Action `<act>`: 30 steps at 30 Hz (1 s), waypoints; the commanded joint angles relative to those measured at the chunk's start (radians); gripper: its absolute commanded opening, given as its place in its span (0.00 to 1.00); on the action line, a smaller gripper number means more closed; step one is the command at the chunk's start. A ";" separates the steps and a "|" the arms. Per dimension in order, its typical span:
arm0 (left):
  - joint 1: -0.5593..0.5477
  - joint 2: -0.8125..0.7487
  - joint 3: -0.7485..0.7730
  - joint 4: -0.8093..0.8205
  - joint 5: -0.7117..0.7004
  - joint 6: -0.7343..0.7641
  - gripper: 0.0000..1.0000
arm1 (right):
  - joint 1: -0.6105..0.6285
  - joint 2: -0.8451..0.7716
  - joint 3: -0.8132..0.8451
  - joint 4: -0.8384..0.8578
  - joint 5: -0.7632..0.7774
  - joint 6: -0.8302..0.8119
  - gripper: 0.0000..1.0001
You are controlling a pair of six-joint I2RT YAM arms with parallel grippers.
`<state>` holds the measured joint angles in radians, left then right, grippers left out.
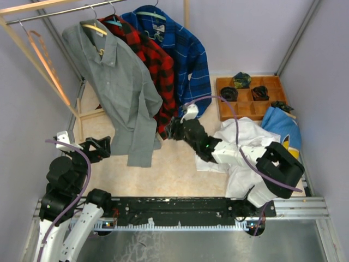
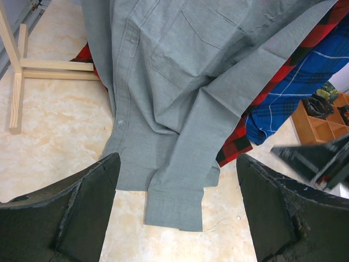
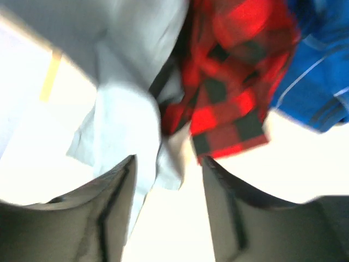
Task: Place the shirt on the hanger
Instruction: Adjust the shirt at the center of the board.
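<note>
The grey shirt (image 1: 117, 87) hangs on the pale tan hanger (image 1: 94, 27), whose hook is over the metal rail at the top left. A sleeve and the hem trail onto the table. My left gripper (image 1: 102, 146) stands open just left of the hem. In the left wrist view the sleeve cuff of the shirt (image 2: 180, 82) lies ahead of the left gripper (image 2: 177, 164), untouched. My right gripper (image 1: 174, 130) is at the shirt's right lower edge. In the right wrist view the right gripper (image 3: 169, 161) is open, and a corner of the shirt (image 3: 125, 109) hangs loose by its left finger.
A red-black plaid shirt (image 1: 155, 65) and a blue plaid shirt (image 1: 180, 43) hang beside the grey one. A white shirt (image 1: 240, 147) lies under the right arm. A wooden compartment tray (image 1: 251, 98) and blue cloth (image 1: 281, 123) sit at the back right. The rack's wooden foot (image 1: 87, 114) stands left.
</note>
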<state>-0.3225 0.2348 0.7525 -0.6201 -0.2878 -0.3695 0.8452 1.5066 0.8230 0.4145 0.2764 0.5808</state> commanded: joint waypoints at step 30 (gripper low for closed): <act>0.008 -0.029 -0.006 0.022 -0.005 0.000 0.92 | 0.325 0.763 0.793 -0.568 -0.068 -0.206 0.03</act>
<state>-0.3222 0.2226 0.7525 -0.6201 -0.2878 -0.3698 1.1633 2.1788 1.5166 -0.0906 0.1265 0.3058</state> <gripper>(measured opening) 0.925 0.039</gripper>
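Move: The grey shirt's sleeve cuff lies about 16 cm left of the right hand, some 10 cm back towards the base and 15 cm down. The grey shirt's hem is about 8 cm farther left than the cuff and 5 cm farther out. The red plaid shirt's lower end is around 3 cm ahead of the right hand and 5 cm left, 11 cm below. From the left hand the cuff lies roughly 8 cm right, 5 cm ahead and 26 cm down. The right hand's fingertips come down onto the grey sleeve's cuff, a touch that begins here, closing from half open to nearly shut on the way. The hand first sweeps left and back, then keeps sinking and going left, about 18 cm left, 14 down and 10 back in all, swinging some 35 degrees counter-clockwise as its fingers tip down to the left. ##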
